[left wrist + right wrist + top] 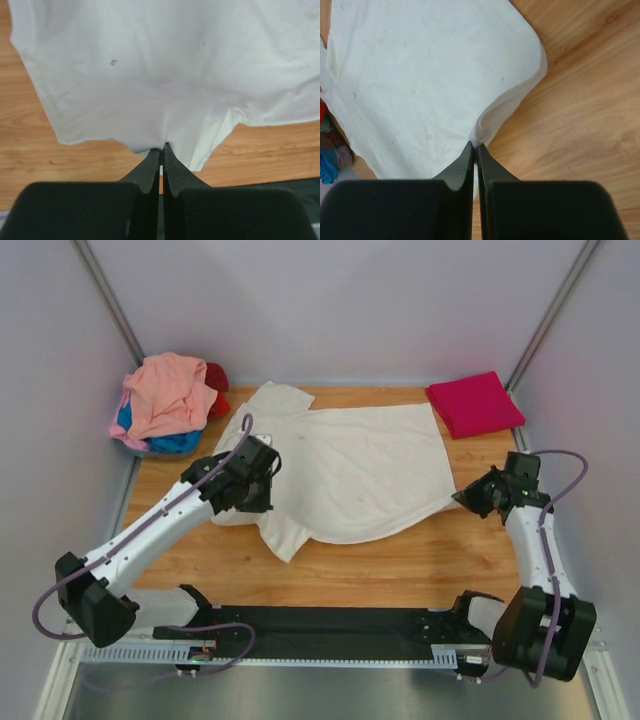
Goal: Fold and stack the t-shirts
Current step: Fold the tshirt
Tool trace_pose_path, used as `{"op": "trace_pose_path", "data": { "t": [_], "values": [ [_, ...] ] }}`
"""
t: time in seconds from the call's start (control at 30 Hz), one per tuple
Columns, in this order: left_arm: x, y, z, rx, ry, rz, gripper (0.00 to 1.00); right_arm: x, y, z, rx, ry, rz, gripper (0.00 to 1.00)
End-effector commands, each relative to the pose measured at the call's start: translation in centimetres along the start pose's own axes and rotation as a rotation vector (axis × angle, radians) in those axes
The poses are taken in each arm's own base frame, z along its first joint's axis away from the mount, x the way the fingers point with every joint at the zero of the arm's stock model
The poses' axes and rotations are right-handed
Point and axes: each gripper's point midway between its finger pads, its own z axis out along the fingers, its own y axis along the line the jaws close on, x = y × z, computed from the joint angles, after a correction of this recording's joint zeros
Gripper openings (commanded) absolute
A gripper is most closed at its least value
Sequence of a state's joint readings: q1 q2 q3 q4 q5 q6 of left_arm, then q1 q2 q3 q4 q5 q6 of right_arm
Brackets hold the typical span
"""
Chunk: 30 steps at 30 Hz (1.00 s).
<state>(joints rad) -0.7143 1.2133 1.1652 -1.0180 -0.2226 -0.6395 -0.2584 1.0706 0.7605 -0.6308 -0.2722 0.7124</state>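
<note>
A cream-white t-shirt [350,465] lies spread across the middle of the wooden table. My left gripper [262,478] is shut on the shirt's left side; in the left wrist view the cloth [160,75] bunches up right at the pinched gripper [163,146]. My right gripper [466,498] is shut on the shirt's right lower corner, where the hem [512,107] curls up at the gripper [475,146]. A magenta t-shirt [475,403] lies folded at the back right. A salmon-pink t-shirt [170,392] tops a pile over a blue one [172,442] and a red one [216,380].
The pile of shirts sits at the back left corner, against the grey wall. Bare wood [400,565] shows between the cream shirt and the black rail [330,625] at the near edge. Grey walls close in both sides.
</note>
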Motion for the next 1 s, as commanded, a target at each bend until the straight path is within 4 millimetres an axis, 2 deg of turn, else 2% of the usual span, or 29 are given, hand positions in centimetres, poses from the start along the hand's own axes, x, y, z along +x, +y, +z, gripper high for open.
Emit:
{"op": "trace_pose_path", "data": {
  "t": [0.0,0.03,0.07,0.1,0.17,0.2,0.23,0.27,0.3,0.4,0.6,0.63,0.77,0.97],
  "values": [
    [-4.8,1.2,0.2,-0.045,-0.081,0.032,0.00,-3.1,4.2,0.1,-0.102,-0.055,-0.086,0.00],
    [-6.3,1.2,0.0,-0.047,-0.106,0.021,0.00,-3.3,4.0,1.1,-0.082,-0.035,-0.080,0.00],
    [-7.2,1.9,0.4,-0.063,-0.108,0.015,0.00,-3.6,4.2,1.4,-0.076,-0.036,-0.083,0.00],
    [-8.2,1.9,0.8,-0.067,-0.108,0.013,0.00,-4.3,4.7,1.5,-0.078,-0.043,-0.077,0.00],
    [-9.4,1.9,1.6,-0.064,-0.104,0.017,0.00,-4.8,4.9,2.7,-0.068,-0.031,-0.063,0.00],
    [-9.8,2.2,2.8,-0.071,-0.080,0.004,0.00,-5.0,5.0,3.1,-0.070,-0.030,-0.047,0.00],
    [-10.7,1.9,2.8,-0.058,-0.082,-0.003,0.00,-5.8,5.8,3.1,-0.080,-0.044,-0.045,0.00],
    [-11.2,1.9,3.2,-0.056,-0.076,0.000,0.00,-5.9,5.4,4.1,-0.058,-0.025,-0.032,0.00],
    [-11.4,2.0,4.3,-0.059,-0.048,-0.003,0.00,-6.2,5.7,4.3,-0.057,-0.023,-0.027,0.00],
    [-13.6,1.8,5.0,-0.058,-0.058,-0.010,0.00,-6.9,6.0,5.6,-0.045,-0.010,-0.005,0.00],
    [-15.3,2.7,7.5,-0.105,-0.025,-0.018,0.00,-7.7,6.6,7.6,-0.049,0.016,0.018,0.00],
    [-15.6,3.1,7.8,-0.118,-0.025,-0.022,0.00,-7.5,6.3,8.4,-0.033,0.031,0.021,0.00],
    [-15.7,4.5,9.9,-0.154,0.013,-0.045,0.00,-7.5,6.6,10.1,-0.022,0.051,0.015,0.00],
    [-16.1,6.4,11.6,-0.191,0.040,-0.065,0.00,-6.8,5.8,13.3,0.027,0.107,0.002,0.00]
  ]
}}
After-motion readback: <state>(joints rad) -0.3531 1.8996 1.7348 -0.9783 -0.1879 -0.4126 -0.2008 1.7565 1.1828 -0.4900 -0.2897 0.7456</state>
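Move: The shirt's near long edge is pinched in both hands. For the left hand, the far sleeve lies about 45 cm straight ahead and 16 cm lower; the basket of clothes is some 34 cm ahead and 30 cm to the left. For the right hand, the far hem corner lies roughly 37 cm straight ahead and 11 cm lower, with the folded magenta cloth level with that corner and about 13 cm to its right. The shirt's near edge, still pinched in both shut grippers, is swept forward over the shirt's own body towards the far sleeve and far hem corner. The left hand covers nearly 20 cm, the right about 13 cm; both rise slightly at first, then sink while slowing, the right ending some 5 cm lower. The wrists barely turn. ##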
